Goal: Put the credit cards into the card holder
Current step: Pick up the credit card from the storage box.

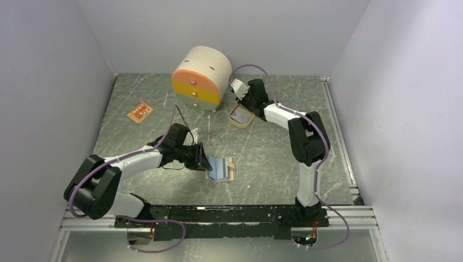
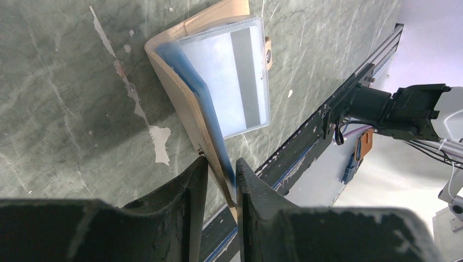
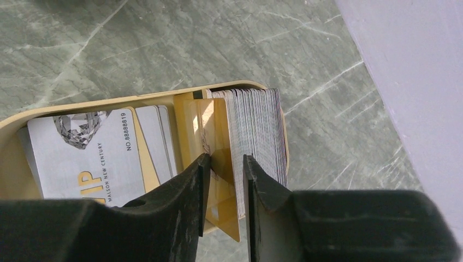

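Observation:
The tan card holder (image 1: 221, 169) lies open on the table's near middle. My left gripper (image 1: 205, 158) is part open around its raised tan flap and blue inner sleeve (image 2: 188, 103). Its clear pocket (image 2: 235, 76) holds a pale card with a grey stripe. My right gripper (image 1: 240, 106) reaches into the beige oval tray (image 1: 243, 126) at the back. In the right wrist view its jaws (image 3: 224, 161) stand narrowly apart around a tilted yellow-orange credit card (image 3: 205, 128), which slants across the gap beside an upright stack of grey cards (image 3: 256, 136). A silver card (image 3: 82, 158) lies flat in the tray (image 3: 164, 94).
A round cream drawer box with an orange-yellow front (image 1: 199, 79) stands at the back, just left of the tray. A small orange card-like piece (image 1: 139, 112) lies at the back left. Grey walls close in the left, right and back. A black rail (image 1: 229, 213) runs along the near edge.

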`<action>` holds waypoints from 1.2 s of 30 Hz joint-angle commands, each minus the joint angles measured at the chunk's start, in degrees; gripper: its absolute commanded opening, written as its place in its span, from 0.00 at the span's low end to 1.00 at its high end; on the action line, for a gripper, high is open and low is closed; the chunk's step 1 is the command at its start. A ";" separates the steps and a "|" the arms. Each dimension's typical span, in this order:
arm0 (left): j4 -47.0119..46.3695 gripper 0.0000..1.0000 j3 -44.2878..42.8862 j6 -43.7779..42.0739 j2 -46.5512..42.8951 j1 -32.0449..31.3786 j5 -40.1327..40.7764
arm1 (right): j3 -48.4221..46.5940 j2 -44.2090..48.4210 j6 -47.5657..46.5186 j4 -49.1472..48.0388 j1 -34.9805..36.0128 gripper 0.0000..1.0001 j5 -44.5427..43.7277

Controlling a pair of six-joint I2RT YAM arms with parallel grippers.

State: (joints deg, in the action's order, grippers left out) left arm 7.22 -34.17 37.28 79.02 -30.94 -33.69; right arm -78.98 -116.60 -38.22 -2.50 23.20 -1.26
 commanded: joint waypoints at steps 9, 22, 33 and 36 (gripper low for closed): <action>-2.15 0.31 0.71 0.28 -0.08 0.09 -1.78 | -1.31 3.06 -0.52 1.26 -0.78 0.22 2.20; -0.14 0.31 -0.01 -0.40 -0.16 0.09 -0.22 | 0.01 6.46 -0.08 3.05 -0.79 0.00 4.08; 2.40 0.33 -0.30 0.88 -1.79 0.13 2.90 | 2.12 12.39 8.88 7.73 -0.22 0.00 9.19; 4.01 0.35 -0.45 0.81 -2.30 0.09 5.03 | 3.22 15.53 16.67 8.22 -0.16 0.00 10.38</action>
State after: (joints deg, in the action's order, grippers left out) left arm 8.71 -33.87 37.56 78.39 -30.94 -31.94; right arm -77.06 -106.10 -31.46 4.73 22.96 6.50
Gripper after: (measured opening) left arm 0.336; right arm 0.011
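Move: Just below the right fingertips, standing between the parted pads, is the gold see-through credit card, its middle some 2 cm down. The packed stack of white cards stands about 2 cm ahead of the right hand and 1 cm to its right, and the flat VIP cards lie about 6 cm back and 3 cm to its left, both lower. From the left hand, the gold card is some 32 cm ahead and 16 cm to its right. Closing its part-open fingers fully, the right hand pinches the gold card by its upper part while easing about 1 cm back and slightly left. With the fingers shut it rises out of the storage box, some 5 cm in all, then also draws back to about 3.5 cm, its left side tipping up some 10 degrees. ##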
